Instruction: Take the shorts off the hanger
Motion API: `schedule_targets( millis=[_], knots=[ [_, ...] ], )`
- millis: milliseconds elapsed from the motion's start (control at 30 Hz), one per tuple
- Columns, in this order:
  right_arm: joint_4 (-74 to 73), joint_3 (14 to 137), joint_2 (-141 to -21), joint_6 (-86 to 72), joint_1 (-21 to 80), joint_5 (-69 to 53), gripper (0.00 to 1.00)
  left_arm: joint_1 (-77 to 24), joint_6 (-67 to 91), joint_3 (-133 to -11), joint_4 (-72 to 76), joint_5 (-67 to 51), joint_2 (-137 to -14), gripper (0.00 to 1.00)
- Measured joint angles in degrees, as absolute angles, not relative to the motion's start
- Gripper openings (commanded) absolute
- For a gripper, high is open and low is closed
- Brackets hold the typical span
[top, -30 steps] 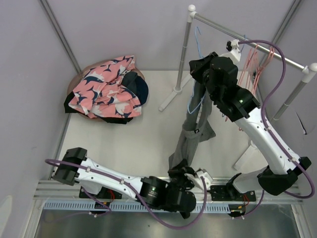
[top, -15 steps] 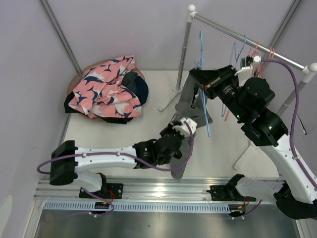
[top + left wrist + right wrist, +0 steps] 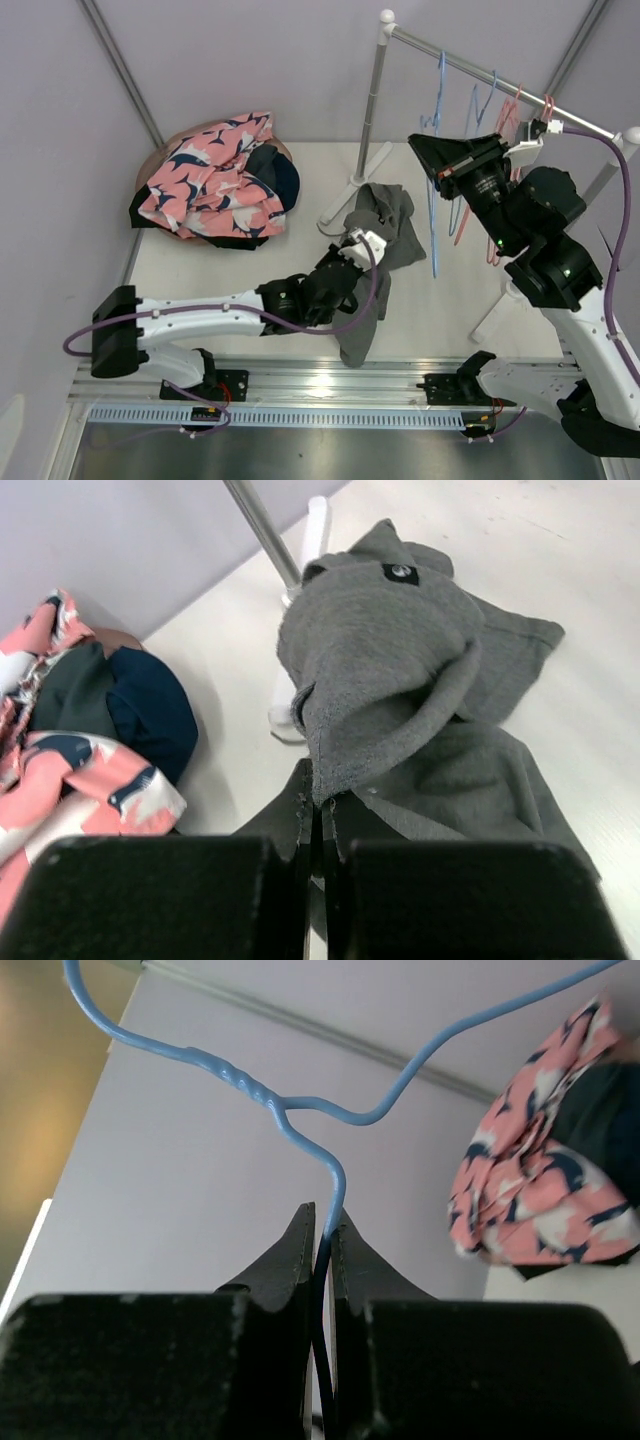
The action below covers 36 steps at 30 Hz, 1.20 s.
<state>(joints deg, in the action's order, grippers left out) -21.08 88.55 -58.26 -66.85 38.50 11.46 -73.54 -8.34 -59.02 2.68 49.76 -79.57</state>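
The grey shorts (image 3: 388, 222) hang crumpled from my left gripper, off the hanger, with one end trailing toward the near edge. My left gripper (image 3: 362, 250) is shut on a fold of them; the left wrist view shows the grey shorts (image 3: 400, 650) bunched just beyond my left gripper (image 3: 322, 810). My right gripper (image 3: 426, 150) is shut on the bare blue wire hanger (image 3: 433, 215), held up near the rail. Seen from the right wrist, the blue hanger (image 3: 300, 1110) rises out of my right gripper (image 3: 322, 1225).
A clothes rack (image 3: 372, 100) with a slanted rail stands at the back right, with blue and pink hangers (image 3: 500, 115) on it. A pile of pink-print, navy and black shorts (image 3: 215, 180) sits in a round basket at the back left.
The grey shorts came off the blue hanger and stayed held above the table as my left gripper pulled them left. My right arm lifted the emptied hanger up and right toward the rail.
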Motion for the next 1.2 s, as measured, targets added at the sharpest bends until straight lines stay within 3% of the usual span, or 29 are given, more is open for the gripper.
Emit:
schedule_targets(
  millis=[467, 933, 1200],
  knots=[
    [-11.38, 92.12, -79.22, -59.33, 20.21, 7.60, 0.00, -81.56, 7.99, -49.15, -12.19, 51.46, -63.61, 0.00],
    [-6.09, 95.90, -84.51, -60.01, 16.91, 6.74, 0.00, -81.58, 10.61, -47.55, -13.08, 51.44, -63.88, 0.00],
    [-7.35, 91.02, -84.58, -63.57, 16.60, 11.84, 0.00, -81.62, 11.99, -47.55, -13.63, 50.76, -63.86, 0.00]
  ],
)
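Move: The right hand, gripping the blue hanger by its neck, has the left half of the rack rail about 27 cm ahead, 7 cm to its right and 5 cm above it. On that rail the hung blue hanger is some 20 cm ahead and 13 cm right, the pink hangers about 12 cm ahead and 18 cm right. The left hand holds the grey shorts; from it the clothes pile lies some 25 cm ahead, 31 cm left and 18 cm lower, and the rack's left foot about 24 cm ahead, 4 cm right, near table height. The right arm carries the pinched blue hanger forward some 22 cm to the rail's left half, drifting right and sinking in two dips, the second at the very end, while the hand swings about 20 degrees clockwise and the fingers stay shut. Meanwhile the left hand, keeping its pinch on the grey shorts, draws them back and to the left, away from the rack, about 8 cm, then eases down a few centimetres with its fingertips tipping lower, and stays nearly still there. ##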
